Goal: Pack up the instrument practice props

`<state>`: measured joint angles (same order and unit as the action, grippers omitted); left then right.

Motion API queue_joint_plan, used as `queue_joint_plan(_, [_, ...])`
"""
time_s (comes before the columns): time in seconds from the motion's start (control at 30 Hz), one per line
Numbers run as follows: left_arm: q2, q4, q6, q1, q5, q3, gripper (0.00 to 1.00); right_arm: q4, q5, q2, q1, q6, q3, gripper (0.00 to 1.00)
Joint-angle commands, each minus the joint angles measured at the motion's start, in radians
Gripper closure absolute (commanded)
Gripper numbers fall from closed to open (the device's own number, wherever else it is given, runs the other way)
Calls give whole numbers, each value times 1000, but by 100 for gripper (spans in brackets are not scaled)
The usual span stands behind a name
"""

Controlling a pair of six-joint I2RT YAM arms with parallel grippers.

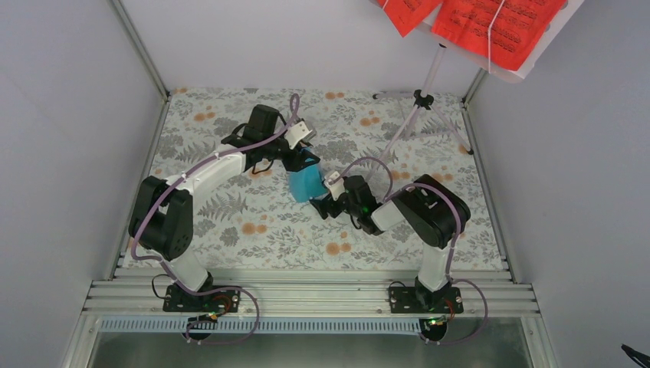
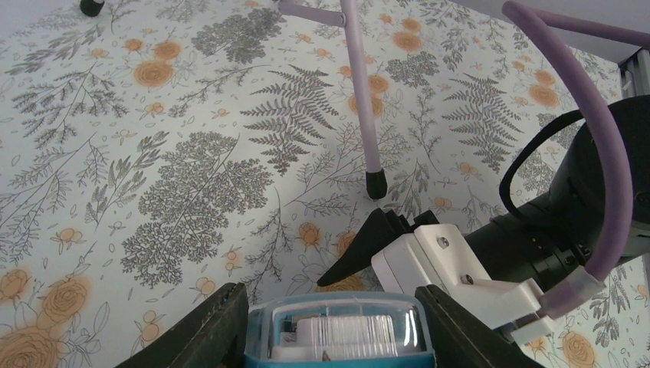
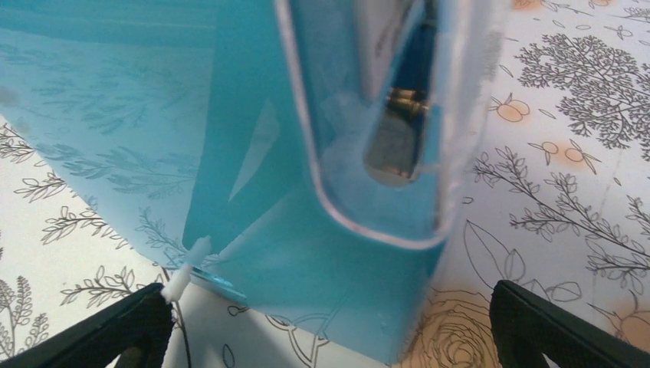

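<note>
My left gripper is shut on the light-blue metronome, one finger on each side near its top; the wrist view shows its clear-fronted top between my fingers. My right gripper is open and sits close at the metronome's lower right. In its wrist view the blue body fills the frame, with the fingertips wide apart on either side and not touching it. The lilac music stand stands at the back right and carries the red sheet-music pages.
A stand leg with a black foot rests on the floral table cover just beyond my left gripper. The right gripper's black finger and white camera mount are close on the right. Grey walls enclose the table on three sides.
</note>
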<state>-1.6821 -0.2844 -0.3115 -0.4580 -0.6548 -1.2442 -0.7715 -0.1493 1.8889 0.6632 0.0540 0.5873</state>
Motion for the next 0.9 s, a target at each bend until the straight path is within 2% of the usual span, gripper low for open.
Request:
queue_joint_plan(0.0, [-17,-23,-26,1,-15,11,50,-55,63,17,18,23,20,4])
queue_joint_plan(0.07, [-19,-25,-26,0,-17,10,51,-63,65,15,19,26,12,8])
queue_joint_plan(0.37, [-34,-31,-29,-1,-29,4,55,-71,99,14,30,22,-3,38])
queue_joint_plan(0.6, [-43,-35,-34,-1,-28,2,57,-73,114,8,35,13,-18,53])
queue_joint_plan(0.77, [-41,-40,-35,-1,-20,3,57,-72,106,-2,36,12,-22,50])
queue_joint_plan(0.87, [-38,-52,-32,-1,-6,-4,56,-85,89,-35,36,1,-40,37])
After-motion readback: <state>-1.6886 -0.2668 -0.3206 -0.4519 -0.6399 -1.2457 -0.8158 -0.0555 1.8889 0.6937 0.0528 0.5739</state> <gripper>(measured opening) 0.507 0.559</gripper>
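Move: The blue pouch hangs from the left hand; its middle is about 9 cm below that hand, 1 cm back and 1 cm left. From the right hand, its middle lies some 3 cm ahead, 3 cm left and 8 cm up, its bottom end already between the wide-open fingers. The stand's nearest foot is roughly 12 cm right of the right hand, 6 cm ahead and 1 cm lower. Right fingers close about halfway and pinch the pouch's bottom end, staying in place; left keeps its hold above. ##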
